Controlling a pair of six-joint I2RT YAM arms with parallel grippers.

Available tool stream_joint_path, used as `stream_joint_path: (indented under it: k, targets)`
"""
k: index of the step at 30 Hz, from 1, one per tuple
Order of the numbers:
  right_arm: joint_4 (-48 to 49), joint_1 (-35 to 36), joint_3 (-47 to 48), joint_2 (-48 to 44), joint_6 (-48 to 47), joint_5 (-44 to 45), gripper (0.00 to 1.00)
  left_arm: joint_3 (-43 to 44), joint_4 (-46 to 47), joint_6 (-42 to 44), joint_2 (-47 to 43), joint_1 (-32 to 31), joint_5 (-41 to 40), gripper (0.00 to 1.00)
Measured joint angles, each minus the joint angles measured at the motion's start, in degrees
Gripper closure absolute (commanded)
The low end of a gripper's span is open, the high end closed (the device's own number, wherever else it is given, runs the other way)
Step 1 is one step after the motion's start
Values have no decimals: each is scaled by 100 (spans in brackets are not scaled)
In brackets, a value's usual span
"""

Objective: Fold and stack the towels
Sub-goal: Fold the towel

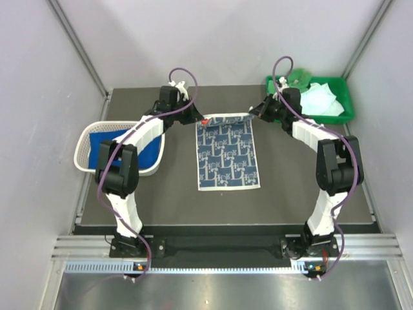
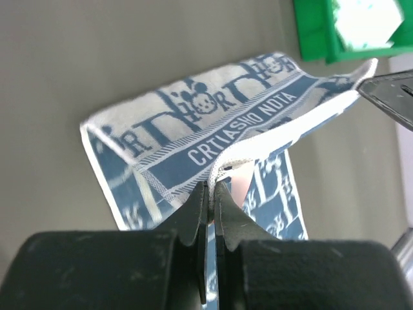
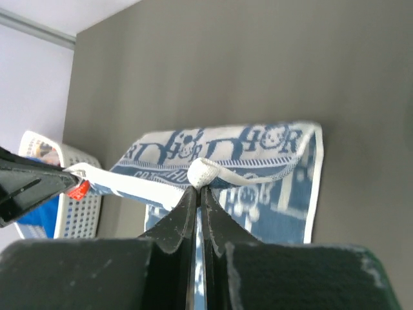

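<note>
A blue-and-white patterned towel [image 1: 229, 155] lies spread on the dark table, its far edge lifted. My left gripper [image 1: 201, 119] is shut on the far left corner [image 2: 222, 169], and my right gripper [image 1: 253, 111] is shut on the far right corner [image 3: 203, 172]. The white hem is stretched between them above the rest of the cloth [image 2: 193, 129] [image 3: 271, 181]. A royal blue towel [image 1: 113, 145] lies in the white basket, partly hidden by my left arm. Pale mint-white [image 1: 321, 100] and bright green [image 1: 298, 79] towels lie in the green tray.
The white lattice basket [image 1: 84, 147] stands at the table's left edge under my left arm. The green plastic tray [image 1: 348, 106] [image 2: 316, 39] sits at the far right corner. Grey walls enclose the table on three sides.
</note>
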Motion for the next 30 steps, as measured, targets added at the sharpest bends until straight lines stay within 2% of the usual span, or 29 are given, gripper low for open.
stream_joint_path:
  k: [5,12,19,30]
  targets:
    - [162,55,-1163,-791,68,85,100,-1060,4,79,-872,-345,-494,100]
    - [389,245,-2470,-1606,125,144,100,-1945,-98,118,-1727,-647,-1082,100]
    - [599,345,-3058,-1895,181,192,100,-2680,-90,107,-2044,-807,-1204,100]
    - [463,435,-3399,-2949,177,420,100,-3010,-85,59,-2618,-960,-1207,100]
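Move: The near edge of the towel lies on the table, with the held far edge to be folded back onto it. Its left corner is about 22 cm back, 2 cm left and 12 cm below the left hand, and its right corner 23 cm back, 3 cm right and 12 cm below the right hand. The white basket stands roughly 30 cm left and 6 cm back of the left hand. The green tray is some 25 cm right and 12 cm ahead of the right hand. The towel's held edge, still pinched at its two ends by closed fingers and stretched between the hands, is drawn back some 14 cm over the lying layer towards the near edge. Both hands travel together, quick at first and then slowing, sinking 4 to 5 cm before rising most of that again; the left wrist rolls about 10 degrees, its left side lifting. ##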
